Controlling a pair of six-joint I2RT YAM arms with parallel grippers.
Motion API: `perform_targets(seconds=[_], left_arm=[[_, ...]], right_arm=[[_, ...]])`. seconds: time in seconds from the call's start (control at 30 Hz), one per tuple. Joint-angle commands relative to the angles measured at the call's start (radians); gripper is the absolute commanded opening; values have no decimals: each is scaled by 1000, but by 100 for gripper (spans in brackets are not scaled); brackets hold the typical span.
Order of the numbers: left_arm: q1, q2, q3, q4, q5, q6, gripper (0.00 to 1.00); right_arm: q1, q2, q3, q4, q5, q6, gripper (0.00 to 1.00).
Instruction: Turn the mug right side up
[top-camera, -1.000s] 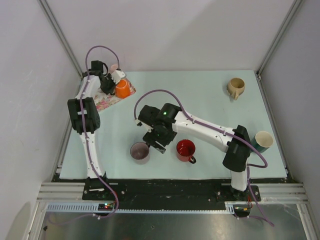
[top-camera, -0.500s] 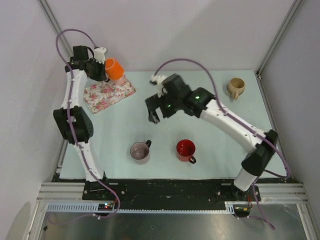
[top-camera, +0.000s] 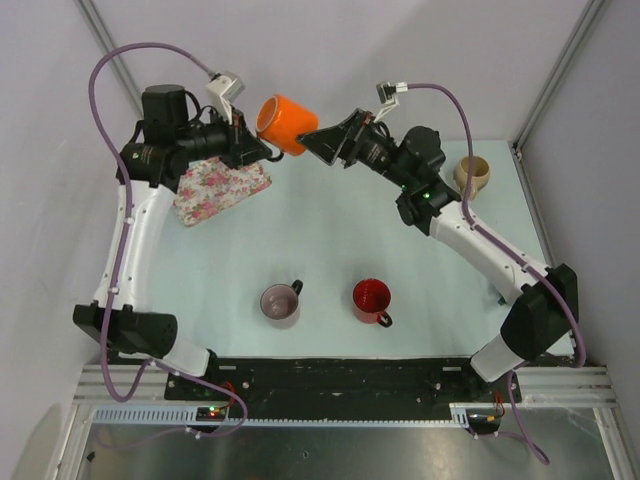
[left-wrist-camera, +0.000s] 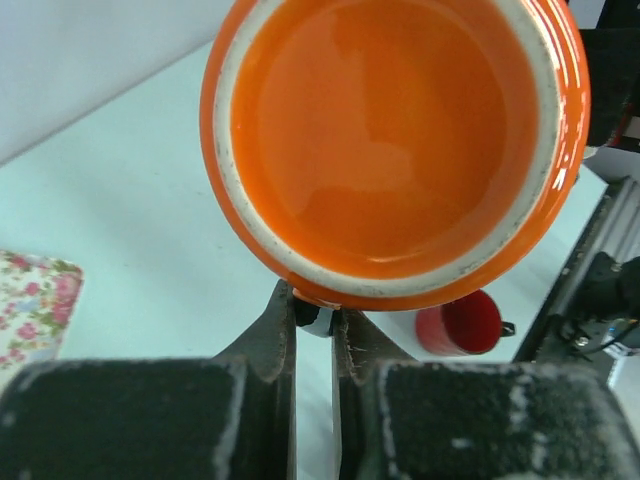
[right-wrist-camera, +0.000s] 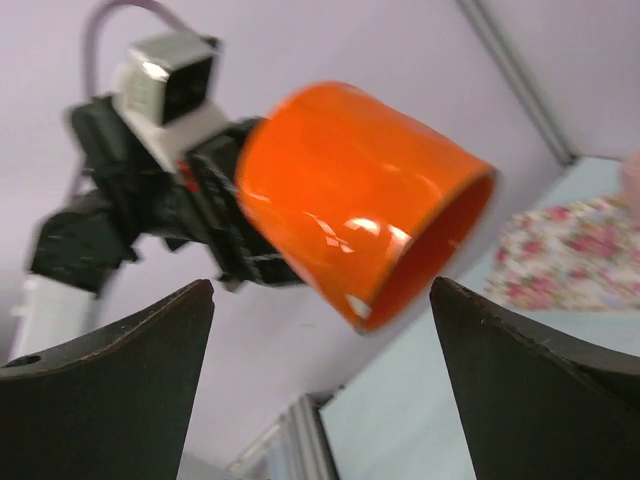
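Note:
The orange mug (top-camera: 285, 123) hangs in the air above the table's back, lying on its side. My left gripper (top-camera: 258, 145) is shut on it at its lower edge. The left wrist view shows the mug's base (left-wrist-camera: 395, 130) with a pale ring, right above my left gripper (left-wrist-camera: 313, 305). My right gripper (top-camera: 320, 140) is open and empty just right of the mug, pointing at it. In the right wrist view the mug (right-wrist-camera: 350, 190) sits between and above my spread right gripper (right-wrist-camera: 320, 300), with its mouth facing down and right.
A floral tray (top-camera: 225, 188) lies at the back left, below the left arm. A mauve mug (top-camera: 280, 304) and a red mug (top-camera: 371, 300) stand upright near the front. A beige mug (top-camera: 471, 174) stands at the back right.
My left arm has lifted the orange mug off the floral tray and carried it up and right. My right arm has swung from the mauve mug to the back, up to the orange mug.

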Motion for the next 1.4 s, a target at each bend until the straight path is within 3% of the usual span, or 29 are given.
perform_targets(seconds=[0.0,0.2,0.33,0.4,0.43,0.47,0.5,0.53,0.57,0.63,0.77,0.9,1.13,1.37], left_arm=[[-24,-4,-10,49,81,-109,0],[-82,12,-33,49,101,-93,0],[-102,19,-56,49,111,-65,0],[-103,15,-81,49,119,-29,0],[-101,11,-96,48,121,-12,0],[-99,9,-113,49,103,8,6],[-93,8,-126,49,69,20,23],[-87,8,-139,48,1,43,61],[-79,6,-148,49,-78,59,80],[-60,10,-162,47,-265,92,95],[9,9,-213,47,-449,153,99],[74,19,-271,47,-526,235,100],[155,109,-322,46,-693,366,100],[219,152,-382,47,-712,412,100]], right_arm=[[4,42,40,300,-91,185,92],[13,107,79,427,-170,321,71],[8,116,80,422,-192,327,42],[-6,95,62,372,-170,298,13],[-14,76,53,318,-155,276,7],[-26,57,48,229,-133,228,3],[-38,32,48,148,-113,182,2],[-52,2,59,15,-77,103,1],[-66,-20,74,-109,-43,32,0],[-95,-38,147,-418,72,-171,0],[-169,39,351,-940,392,-519,0],[-257,239,536,-1301,480,-666,0],[-321,536,777,-1374,458,-861,0],[-345,766,897,-1387,431,-897,0]])
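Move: The left hand already holds the orange mug by its handle; the mug's middle sits roughly 4 cm to its right, 4 cm above and 2 cm ahead. From the open right hand the mug lies about 9 cm to the left, 2 cm ahead and 2 cm higher. Well below the right hand, by some 40 cm, are the beige mug, 22 cm ahead and 40 cm right, and the red mug, 15 cm back and 13 cm right. The floral mat is 17 cm ahead, 18 cm left and 38 cm below the left hand. The right fingers close on the orange mug's rim, one inside, as the left hand brings the mug about 4 cm right to meet them; the left then opens off the handle and withdraws left and down towards the mat. The right swings the mug down, right and forward, some 30 cm lower, towards the free table beside the beige mug, tipping its fingers to point down. ##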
